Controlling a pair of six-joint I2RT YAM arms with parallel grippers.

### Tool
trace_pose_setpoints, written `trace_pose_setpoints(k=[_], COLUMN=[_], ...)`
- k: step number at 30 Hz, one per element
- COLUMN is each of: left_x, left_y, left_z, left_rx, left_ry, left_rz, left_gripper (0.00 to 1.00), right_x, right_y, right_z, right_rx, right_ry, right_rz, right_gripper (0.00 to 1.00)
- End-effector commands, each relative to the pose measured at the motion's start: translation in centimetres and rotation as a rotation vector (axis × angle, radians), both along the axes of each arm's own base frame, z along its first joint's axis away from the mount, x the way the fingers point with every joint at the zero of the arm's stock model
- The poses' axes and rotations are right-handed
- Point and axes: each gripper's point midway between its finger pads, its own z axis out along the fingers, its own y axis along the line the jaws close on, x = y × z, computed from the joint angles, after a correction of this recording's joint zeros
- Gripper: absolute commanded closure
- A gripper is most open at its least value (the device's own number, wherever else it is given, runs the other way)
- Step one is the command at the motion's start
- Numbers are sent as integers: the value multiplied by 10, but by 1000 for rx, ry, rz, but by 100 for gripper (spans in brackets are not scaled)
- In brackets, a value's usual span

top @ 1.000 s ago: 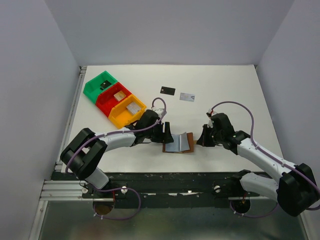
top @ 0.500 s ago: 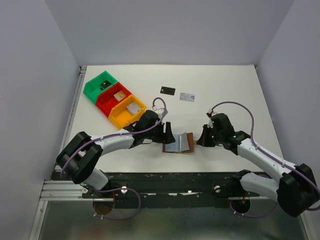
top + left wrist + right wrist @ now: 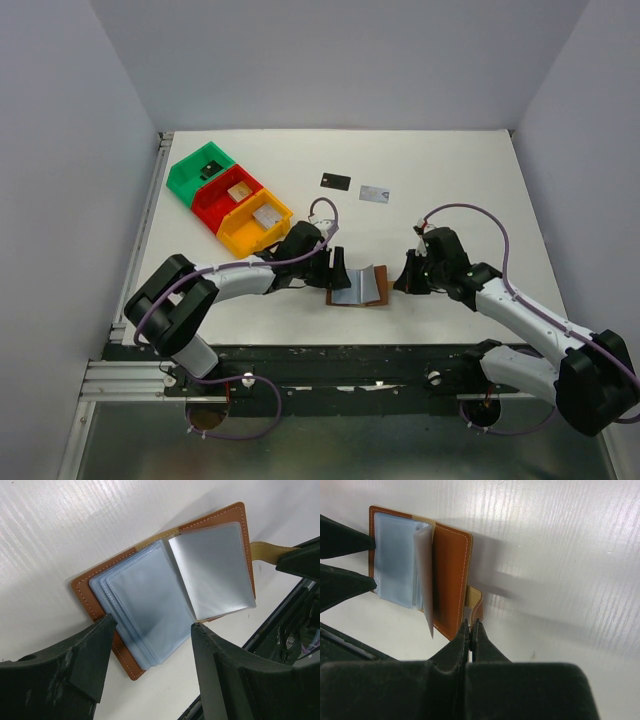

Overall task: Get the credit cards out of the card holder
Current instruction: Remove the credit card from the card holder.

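The brown leather card holder (image 3: 358, 287) lies open on the table's near middle, its grey-blue sleeves (image 3: 145, 605) fanned out. My left gripper (image 3: 335, 268) is open, its fingers straddling the holder's left edge (image 3: 154, 623) without gripping. My right gripper (image 3: 400, 282) is shut on the little brown closing tab (image 3: 475, 605) at the holder's right side (image 3: 471, 622). A black credit card (image 3: 335, 181) and a pale silver one (image 3: 374, 194) lie flat on the table farther back. No card shows inside the sleeves.
Green (image 3: 203, 170), red (image 3: 232, 195) and yellow (image 3: 258, 222) bins stand in a row at the back left, just behind my left arm, with small pieces inside. The table's near edge (image 3: 360, 345) runs just below the holder.
The left arm's elbow has shifted slightly out and back. Both grippers and the card holder stay where they were.
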Motion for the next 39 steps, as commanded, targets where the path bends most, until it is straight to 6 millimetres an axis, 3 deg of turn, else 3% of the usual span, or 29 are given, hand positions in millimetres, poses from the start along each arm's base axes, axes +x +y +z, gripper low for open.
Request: trace_pose_setpoints(k=[1, 14, 39], left_x=[-3, -13, -23], left_y=[-11, -38, -63], left_z=[4, 14, 34], left_rx=[-28, -91, -110], left_ry=[4, -4, -73], left_rz=[-57, -194, -317], left_gripper=[27, 27, 27], right_x=[-4, -5, -6], right_y=[2, 6, 5], right_z=[-5, -15, -19], right_rx=[13, 20, 10], right_ry=[15, 52, 61], right_rz=[17, 36, 37], right_gripper=[100, 100, 100])
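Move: Right under the open left fingers, some 2 cm ahead, 1 cm to the right and 2 cm down, lies the stack of clear sleeves in the left half of the card holder. The card holder's middle is about 5 cm to the right and 2 cm ahead; a loose sleeve stands partly raised about 8 cm to the right, 2 cm ahead. From the right hand, which still pinches the strap, the sleeve stack is about 15 cm left and 1 cm ahead. Sweeping rightward about 6 cm and slightly back, the left hand pushes the upper sleeve from the left half towards the spine with a fingertip; it stays low at first, then rises about 3 cm late on, swinging some 15 degrees clockwise with its fingers still open. The right hand keeps its pinch on the strap and sinks a good 1.5 cm towards the table. ##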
